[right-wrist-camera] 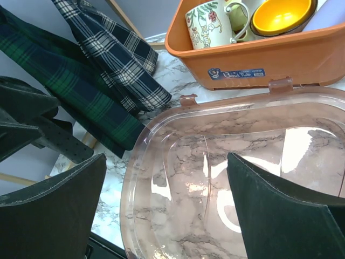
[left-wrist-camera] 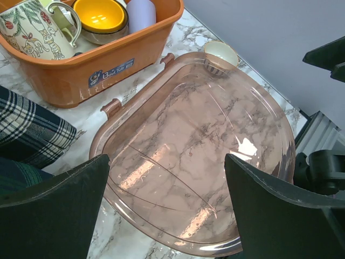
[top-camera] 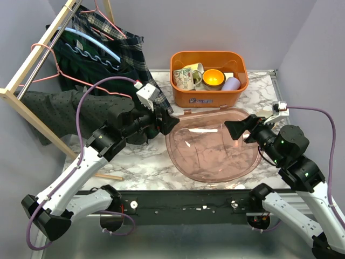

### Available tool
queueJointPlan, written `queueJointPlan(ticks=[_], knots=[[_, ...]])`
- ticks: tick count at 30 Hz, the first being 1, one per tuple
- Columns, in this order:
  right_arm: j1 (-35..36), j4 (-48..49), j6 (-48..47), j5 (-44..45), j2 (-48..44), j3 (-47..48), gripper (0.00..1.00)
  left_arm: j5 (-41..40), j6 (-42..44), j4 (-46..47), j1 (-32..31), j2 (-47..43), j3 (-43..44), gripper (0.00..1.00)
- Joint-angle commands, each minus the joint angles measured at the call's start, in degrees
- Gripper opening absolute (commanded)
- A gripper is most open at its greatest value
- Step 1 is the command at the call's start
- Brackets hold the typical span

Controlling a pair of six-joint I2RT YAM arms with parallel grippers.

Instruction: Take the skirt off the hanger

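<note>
A navy-and-white plaid skirt (top-camera: 129,51) hangs on a pink wire hanger (top-camera: 108,24) from the wooden rack (top-camera: 32,59) at the back left. Its hem reaches the table. A green plaid skirt (top-camera: 81,65) and a dark dotted garment (top-camera: 48,108) hang beside it on other hangers. Both plaid skirts show in the right wrist view, navy (right-wrist-camera: 116,59) and green (right-wrist-camera: 64,81). My left gripper (top-camera: 171,123) is open and empty, just right of the navy skirt's hem (left-wrist-camera: 32,129). My right gripper (top-camera: 233,129) is open and empty, facing the left one across the tray.
A clear pink tray (top-camera: 215,162) lies on the marble table between the grippers. An orange tub (top-camera: 237,86) behind it holds a patterned mug (top-camera: 186,75), a yellow bowl (top-camera: 213,78) and a lavender cup (top-camera: 232,82). A small cream cup (left-wrist-camera: 221,54) stands by the tray's far rim.
</note>
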Motion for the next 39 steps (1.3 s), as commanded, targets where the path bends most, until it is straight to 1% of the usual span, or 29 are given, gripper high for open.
queueJointPlan(ticks=[1, 6, 10, 13, 14, 16, 17, 18, 19, 20, 21, 22, 23, 24, 25, 26, 27, 28, 29, 30, 31, 33, 34, 35, 36, 37, 38, 39], knots=[[-0.2, 0.0, -0.9, 0.0, -0.4, -0.5, 1.00, -1.1, -0.2, 0.7, -0.3, -0.5, 0.2, 0.99], [-0.2, -0.1, -1.0, 0.1, -0.9, -0.5, 1.00, -1.2, -0.4, 0.4, -0.3, -0.6, 0.4, 0.99], [-0.2, 0.1, -3.1, 1.5, -1.1, -1.0, 1.00, -2.4, -0.4, -0.3, -0.3, -1.9, 1.0, 0.99], [-0.2, -2.0, -4.1, 3.8, -0.9, 1.9, 1.00, -5.3, -1.1, -0.3, -0.3, -3.9, 1.6, 0.99], [-0.3, -2.8, -5.9, 3.6, -0.8, 3.0, 1.00, -5.7, -1.5, -0.8, -0.3, -4.3, 2.2, 0.99], [-0.2, -2.5, -10.1, -4.0, 0.3, 4.8, 0.99, -7.9, -1.9, -3.8, -0.3, -5.3, 6.0, 0.99], [-0.2, -1.4, -10.0, -6.3, 1.3, 6.9, 0.97, -8.6, -1.9, -5.4, -0.3, -5.3, 8.1, 0.99], [-0.2, -1.6, -9.8, -10.1, 2.7, 8.6, 0.95, -8.8, -1.4, -8.8, -0.3, -5.2, 12.6, 0.99], [-0.2, -1.6, -9.7, -12.4, 4.4, 10.7, 0.93, -9.0, -1.2, -10.3, -0.3, -5.1, 14.8, 0.99], [-0.2, -0.8, -8.9, -14.3, 8.1, 13.9, 0.89, -9.7, -1.1, -11.6, -0.3, -5.1, 17.0, 0.99], [-0.2, -0.1, -8.4, -17.9, 9.8, 15.5, 0.86, -10.8, -1.2, -14.3, -0.3, -4.9, 21.5, 0.99], [-0.2, 0.6, -7.6, -18.8, 11.9, 16.9, 0.83, -12.0, -1.4, -15.8, -0.3, -4.8, 23.8, 0.99], [-0.2, 2.0, -6.1, -19.4, 15.3, 18.3, 0.77, -15.7, -1.4, -17.6, -0.3, -4.6, 26.2, 0.98], [-0.2, 2.8, -5.4, -21.0, 17.3, 21.5, 0.75, -17.5, -1.2, -21.4, -0.3, -4.0, 28.6, 0.98], [-0.1, 4.0, -5.0, -21.8, 19.0, 22.8, 0.72, -19.6, -0.9, -23.2, -0.3, -3.7, 33.2, 0.97], [0.2, 7.0, -3.9, -22.4, 20.5, 24.1, 0.69, -24.0, -0.6, -25.0, -0.3, -3.4, 35.3, 0.97], [0.4, 8.7, -3.5, -23.5, 23.5, 25.7, 0.68, -26.9, -0.5, -28.4, -0.3, -3.1, 37.0, 0.97], [0.9, 10.7, -3.3, -24.1, 25.0, 26.4, 0.65, -29.3, -0.1, -29.8, -0.3, -3.0, 39.8, 0.97], [2.3, 14.5, -3.4, -24.8, 26.6, 27.0, 0.64, -31.1, 0.2, -31.0, -0.3, -3.0, 40.8, 0.97], [3.1, 16.2, -3.9, -26.0, 28.1, 27.7, 0.63, -34.0, 0.6, -33.2, -0.3, -3.3, 41.8, 0.97], [4.3, 17.6, -4.2, -26.2, 32.0, 30.0, 0.61, -34.4, 1.1, -34.2, -0.3, -3.5, 43.4, 0.97], [8.6, 18.6, -7.1, -25.4, 36.1, 34.1, 0.61, -34.2, 1.0, -35.7, -0.3, -4.8, 44.5, 0.97], [10.2, 18.1, -8.6, -25.1, 41.7, 39.2, 0.61, -32.9, 1.0, -35.9, -0.3, -5.4, 44.8, 0.97], [13.0, 17.0, -11.2, -25.0, 44.4, 42.6, 0.61, -31.7, 0.9, -35.8, -0.2, -6.1, 44.7, 0.97], [14.1, 16.6, -12.4, -26.4, 47.5, 45.5, 0.61, -29.8, 0.9, -35.4, -0.3, -7.3, 44.6, 0.97], [15.0, 16.4, -13.0, -27.4, 50.2, 47.9, 0.61, -25.3, 1.0, -35.1, -0.3, -8.0, 44.2, 0.97], [16.1, 18.6, -13.9, -28.6, 54.8, 51.2, 0.58, -23.5, 1.3, -34.6, -0.3, -8.7, 43.9, 0.97], [16.8, 19.9, -14.7, -32.5, 56.9, 52.7, 0.57, -21.3, 1.0, -33.9, -0.3, -9.8, 43.8, 0.98]])
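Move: Hanging above the left hand's level, the pink hanger's right end is roughly 13 cm to its left, 2 cm ahead and 17 cm up. From the same hand the grey skirt's middle is some 27 cm left, 2 cm back and 8 cm up; the blue hanger's right end is about 17 cm left, 11 cm ahead and 17 cm up. For the right hand, the pink hanger's right end is about 34 cm left, 3 cm ahead and 17 cm up. Rising some 22 cm and swinging left, then drifting a little back, the empty left hand goes to the near side of the pink hanger and grey skirt, fingers wide open, turning counter-clockwise and tipping up. The right hand sweeps about 22 cm left and climbs towards the hanger's right end, turning some 35 degrees counter-clockwise while its fingers narrow to roughly three-fifths open. ##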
